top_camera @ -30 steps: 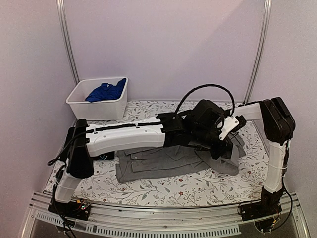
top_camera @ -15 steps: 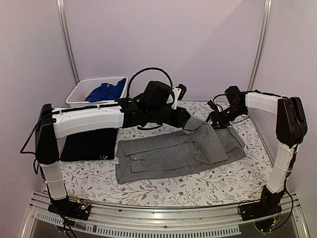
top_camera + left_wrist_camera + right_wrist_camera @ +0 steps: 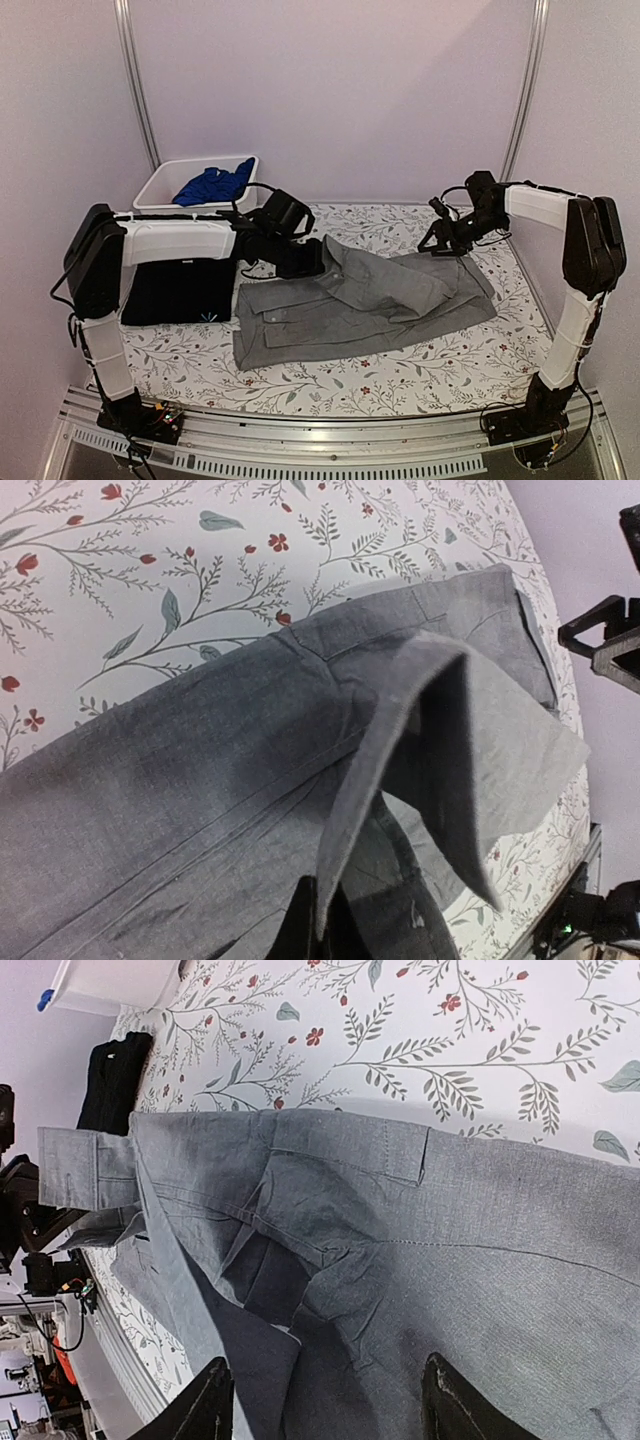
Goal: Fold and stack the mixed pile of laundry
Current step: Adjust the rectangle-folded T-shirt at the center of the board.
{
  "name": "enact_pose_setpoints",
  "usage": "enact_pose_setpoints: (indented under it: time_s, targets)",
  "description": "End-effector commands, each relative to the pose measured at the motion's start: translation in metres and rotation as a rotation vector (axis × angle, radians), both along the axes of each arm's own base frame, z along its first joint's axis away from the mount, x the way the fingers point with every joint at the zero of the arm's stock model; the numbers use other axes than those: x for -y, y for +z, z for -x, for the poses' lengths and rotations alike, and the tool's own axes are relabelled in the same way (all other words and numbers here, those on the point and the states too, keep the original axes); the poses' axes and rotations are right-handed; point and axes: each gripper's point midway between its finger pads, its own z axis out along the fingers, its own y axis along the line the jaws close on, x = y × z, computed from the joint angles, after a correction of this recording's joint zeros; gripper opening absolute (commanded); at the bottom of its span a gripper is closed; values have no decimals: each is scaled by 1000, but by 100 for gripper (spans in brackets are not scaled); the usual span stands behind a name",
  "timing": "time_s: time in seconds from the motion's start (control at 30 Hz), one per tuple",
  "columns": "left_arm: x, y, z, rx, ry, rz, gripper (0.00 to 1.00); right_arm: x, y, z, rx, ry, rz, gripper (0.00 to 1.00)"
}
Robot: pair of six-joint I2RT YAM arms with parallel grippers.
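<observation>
A grey collared shirt (image 3: pixel 360 305) lies spread across the middle of the floral table. My left gripper (image 3: pixel 308 257) is shut on a raised flap of this shirt (image 3: pixel 400 740) at its far left part, and the cloth stands pinched between the dark fingertips (image 3: pixel 300 925). My right gripper (image 3: pixel 447 240) hovers open over the shirt's far right end, fingers (image 3: pixel 205 1405) wide apart with only cloth (image 3: pixel 420 1240) below them. A folded black T-shirt (image 3: pixel 180 290) with a small light mark lies at the left. A bright blue garment (image 3: pixel 213 185) sits in the bin.
The white plastic bin (image 3: pixel 170 212) stands at the back left, against the wall. Metal poles (image 3: pixel 135 80) rise in both back corners. The left arm's white link (image 3: pixel 175 240) spans above the black T-shirt. The table's front rail (image 3: pixel 330 440) runs along the near edge.
The left gripper has carried the shirt's flap from the right side back toward the left and lower. The right gripper has opened, let go of the shirt and drawn back to the far right.
</observation>
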Motion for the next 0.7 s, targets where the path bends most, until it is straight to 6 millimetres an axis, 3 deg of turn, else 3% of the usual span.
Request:
enact_pose_setpoints:
  time_s: [0.0,0.17,0.33,0.67]
  targets:
    - [1,19,6,-51,-29,68,0,0,-6,-2,13,13,15,63]
    - [5,31,5,-168,-121,117,0,12,-30,-10,-28,-26,112,63]
    - [3,34,25,-313,-149,169,0,18,-41,-15,-47,-46,162,63]
    - [-53,-3,44,-448,19,125,0,21,-56,-17,-78,-47,186,62]
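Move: Pinched in the left fingers is the raised flap of the grey T-shirt. The shirt's left end lies about 12 cm left of this hand, 4 cm back and 11 cm below. The black folded garment is some 26 cm left and 3 cm ahead, the laundry basket 24 cm left and 20 cm ahead. The right hand hangs open about 9 cm above the flap's right end, itself 1 cm back and 1 cm right; the shirt's far edge runs some 7 cm ahead. Keeping its pinch on the flap, the left hand lifts about 4 cm, then sweeps back and left towards the shirt's left end while coming down to its starting height, its fingers swinging some 25 degrees to point more steeply down. The open right hand sinks about 5 cm towards the right part of the shirt, easing right, without a visible touch. ##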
